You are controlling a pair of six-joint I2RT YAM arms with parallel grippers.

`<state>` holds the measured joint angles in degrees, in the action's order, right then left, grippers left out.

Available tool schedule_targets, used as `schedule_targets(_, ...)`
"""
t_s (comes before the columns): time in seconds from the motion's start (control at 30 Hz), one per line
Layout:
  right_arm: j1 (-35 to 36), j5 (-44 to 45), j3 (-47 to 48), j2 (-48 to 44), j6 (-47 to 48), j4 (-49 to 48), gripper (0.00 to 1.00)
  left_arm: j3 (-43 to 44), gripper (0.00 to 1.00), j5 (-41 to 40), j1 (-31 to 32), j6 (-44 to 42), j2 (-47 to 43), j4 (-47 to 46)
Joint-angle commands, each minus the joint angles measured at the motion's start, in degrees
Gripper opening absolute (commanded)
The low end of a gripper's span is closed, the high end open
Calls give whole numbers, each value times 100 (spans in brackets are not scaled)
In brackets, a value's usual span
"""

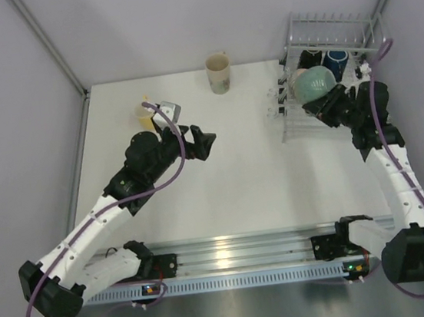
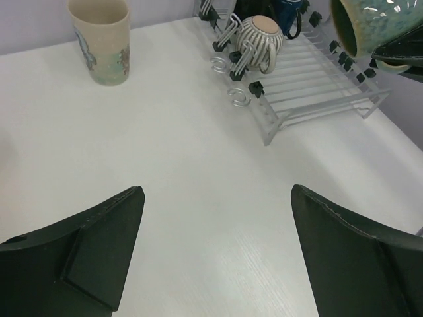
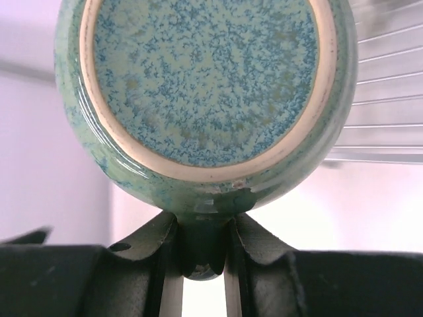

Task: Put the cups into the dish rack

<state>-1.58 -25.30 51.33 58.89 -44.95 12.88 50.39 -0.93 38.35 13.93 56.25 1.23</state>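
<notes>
My right gripper (image 3: 203,238) is shut on the handle of a teal-green cup (image 3: 205,79), whose speckled base fills the right wrist view. From above, that cup (image 1: 316,82) hangs on its side over the front of the dish rack (image 1: 332,20), with the right gripper (image 1: 328,104) just below it. In the rack sit a grey ribbed cup (image 2: 259,38), a dark blue cup (image 1: 335,58) and a black cup (image 1: 310,58). A tall cream cup (image 1: 218,72) stands upright at the table's back. My left gripper (image 1: 204,144) stands open and holds nothing, over mid table. A yellow cup (image 1: 145,114) shows behind the left arm.
The rack (image 2: 317,86) takes up the table's back right corner, close to the right wall. A grey wall stands along the left edge of the table. The arms' base rail (image 1: 240,259) runs along the near edge.
</notes>
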Motion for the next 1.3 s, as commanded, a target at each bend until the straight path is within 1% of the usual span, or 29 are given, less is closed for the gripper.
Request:
schedule_targets(0.0,-219,1637,571,26,1540,917,0,50,98,67,-12,180,-298,228)
schedule_targets(0.07,-219,2114,641,165,1787,953,0,111,98,67,-12,180,-360,351)
schedule_targets(0.1,-219,2500,641,236,1840,892,0,129,98,67,-12,189,-439,377)
schedule_targets(0.2,-219,3108,633,605,2033,611,0,129,98,67,-12,224,-544,404)
schedule_targets(0.37,-219,3601,773,1430,2332,40,0,103,98,268,-12,303,-650,500)
schedule_targets(0.47,-228,4014,1010,1887,2429,-5,0,85,98,269,-12,364,-677,597)
schedule_targets(0.6,-316,4182,1212,2284,2456,-321,0,15,98,199,-12,408,-747,685)
schedule_targets(0.73,-439,4200,1677,2758,2447,-400,0,6,98,233,-12,435,-791,703)
schedule_targets(1.07,-589,4349,2671,3848,2491,-313,0,67,98,163,-12,373,-817,826)
schedule_targets(1.2,-589,4480,2794,4138,2403,-348,0,67,98,154,-12,365,-791,826)
schedule_targets(1.27,-580,4534,2821,4270,2333,-400,0,85,98,-64,-12,382,-791,852)
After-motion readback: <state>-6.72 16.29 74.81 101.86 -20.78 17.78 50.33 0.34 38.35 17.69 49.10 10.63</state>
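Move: The right hand holds the green cup by its handle. The free spot for it in the dish rack lies roughly 17 cm ahead, 17 cm to the right and 17 cm below. At about that depth below the hand, the striped cup stands 17 cm ahead and 1 cm to the right, the blue cup 24 ahead and 13 right, the black cup 25 ahead and 4 right. From the empty left hand, the spot is about 22 cm ahead, 53 right and 20 below. Keeping its pinch on the green cup's handle, the right hand first swings right and down about 14 cm each way, clear of the striped cup, while the wrist rolls its left side down and turns clockwise until the fingers point down, forward and to the right. It then pushes forward some 10 cm, still drifting right and barely lower, to bring the cup in over the rack's free spot beside the striped cup and in front of the blue one, while the open left hand eases back a few centimetres. ##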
